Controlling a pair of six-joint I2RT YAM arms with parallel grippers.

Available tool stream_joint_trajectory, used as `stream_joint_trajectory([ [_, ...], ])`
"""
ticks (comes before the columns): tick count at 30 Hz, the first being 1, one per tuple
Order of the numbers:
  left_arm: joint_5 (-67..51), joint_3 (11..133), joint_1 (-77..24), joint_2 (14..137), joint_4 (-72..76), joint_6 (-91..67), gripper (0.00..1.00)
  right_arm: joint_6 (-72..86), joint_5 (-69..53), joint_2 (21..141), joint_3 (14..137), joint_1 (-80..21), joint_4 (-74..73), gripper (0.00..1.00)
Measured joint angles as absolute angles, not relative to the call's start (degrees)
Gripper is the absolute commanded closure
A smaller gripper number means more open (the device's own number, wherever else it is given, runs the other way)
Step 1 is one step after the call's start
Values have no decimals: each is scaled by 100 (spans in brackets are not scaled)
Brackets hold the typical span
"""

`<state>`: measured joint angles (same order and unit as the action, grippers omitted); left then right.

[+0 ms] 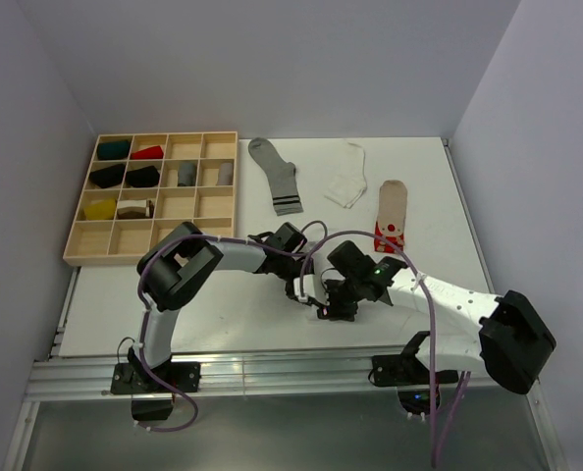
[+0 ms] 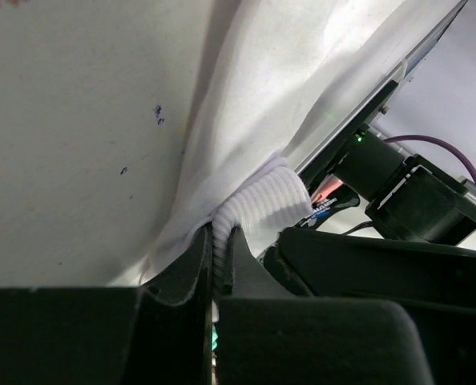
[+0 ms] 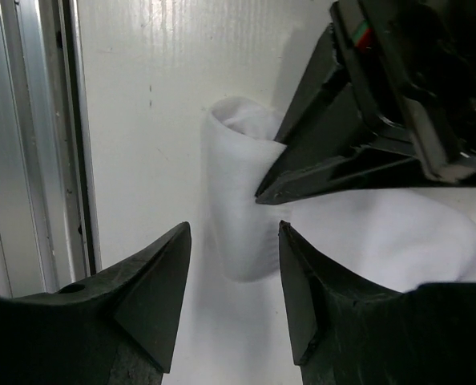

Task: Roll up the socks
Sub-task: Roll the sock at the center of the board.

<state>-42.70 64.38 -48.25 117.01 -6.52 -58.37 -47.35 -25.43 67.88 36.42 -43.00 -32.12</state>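
Note:
A white sock [image 2: 264, 199] lies near the table's front edge. My left gripper [image 2: 219, 234] is shut on its ribbed cuff, which is pinched upright between the fingers. In the right wrist view the sock [image 3: 240, 192] shows a rolled, folded-over end. The left gripper's fingers [image 3: 342, 152] press on the sock from the upper right. My right gripper [image 3: 234, 234] stands open, its tips on either side of that rolled end. From above, both grippers [image 1: 323, 299] meet over the sock and hide most of it.
At the back lie a grey sock with black stripes [image 1: 277, 175], a short white sock [image 1: 347, 174] and a beige sock with a red-and-white end [image 1: 391, 214]. A wooden compartment tray [image 1: 213, 204] holding rolled socks stands back left. The metal table rail [image 3: 30, 144] is close by.

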Motion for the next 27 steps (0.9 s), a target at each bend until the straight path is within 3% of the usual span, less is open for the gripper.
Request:
stream_joint_trajectory([
  [7, -4305, 6464, -4816, 11727, -672, -5843, 100, -4652, -2246, 7220, 3605, -4613, -2991, 50],
  [10, -4305, 6464, -4814, 11727, -674, -5865, 100, -4606, -2112, 7258, 3597, -4652, -2862, 63],
  [12, -4303, 6462, -4805, 11727, -676, -5902, 95, -4558, -2053, 7299, 3590, -4652, -2794, 73],
  [15, -4294, 6431, -4779, 11721, -657, -5942, 84, -4477, -2021, 7301, 3522, -4652, -2663, 80],
  [20, -4191, 6410, -4659, 11651, -794, -5894, 67, -4440, -1979, 7273, 3380, -4654, -2307, 82],
  [27, -3868, 6445, -4410, 11382, -1041, -5682, 58, -4445, -1894, 7312, 3319, -4665, -1883, 84],
])
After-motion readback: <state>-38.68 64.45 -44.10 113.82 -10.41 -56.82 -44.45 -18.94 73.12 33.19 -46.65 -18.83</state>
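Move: Just beyond the right fingertips lies the rolled-up end of the white sock, its middle about 3 cm left, 1 cm ahead and 3 cm below that hand. The unrolled foot stretches out ahead, centred some 8 cm farther out than the roll and 2 cm right of it; the reindeer sock lies about 25 cm ahead and 18 cm right of the hand. From the left hand, still pinching ribbed fabric at the roll's front edge, the roll's middle is about 2 cm back, 1 cm right and 1 cm below. Sinking about 2 cm with open fingers astride the right part of the roll, the right hand closes and pinches it, then eases forward and left some 2 cm, keeping low. Once that grip is on, the left fingers open to release the ribbed fabric and the left hand draws away forward and left about 4 cm, rising slightly at the end. ##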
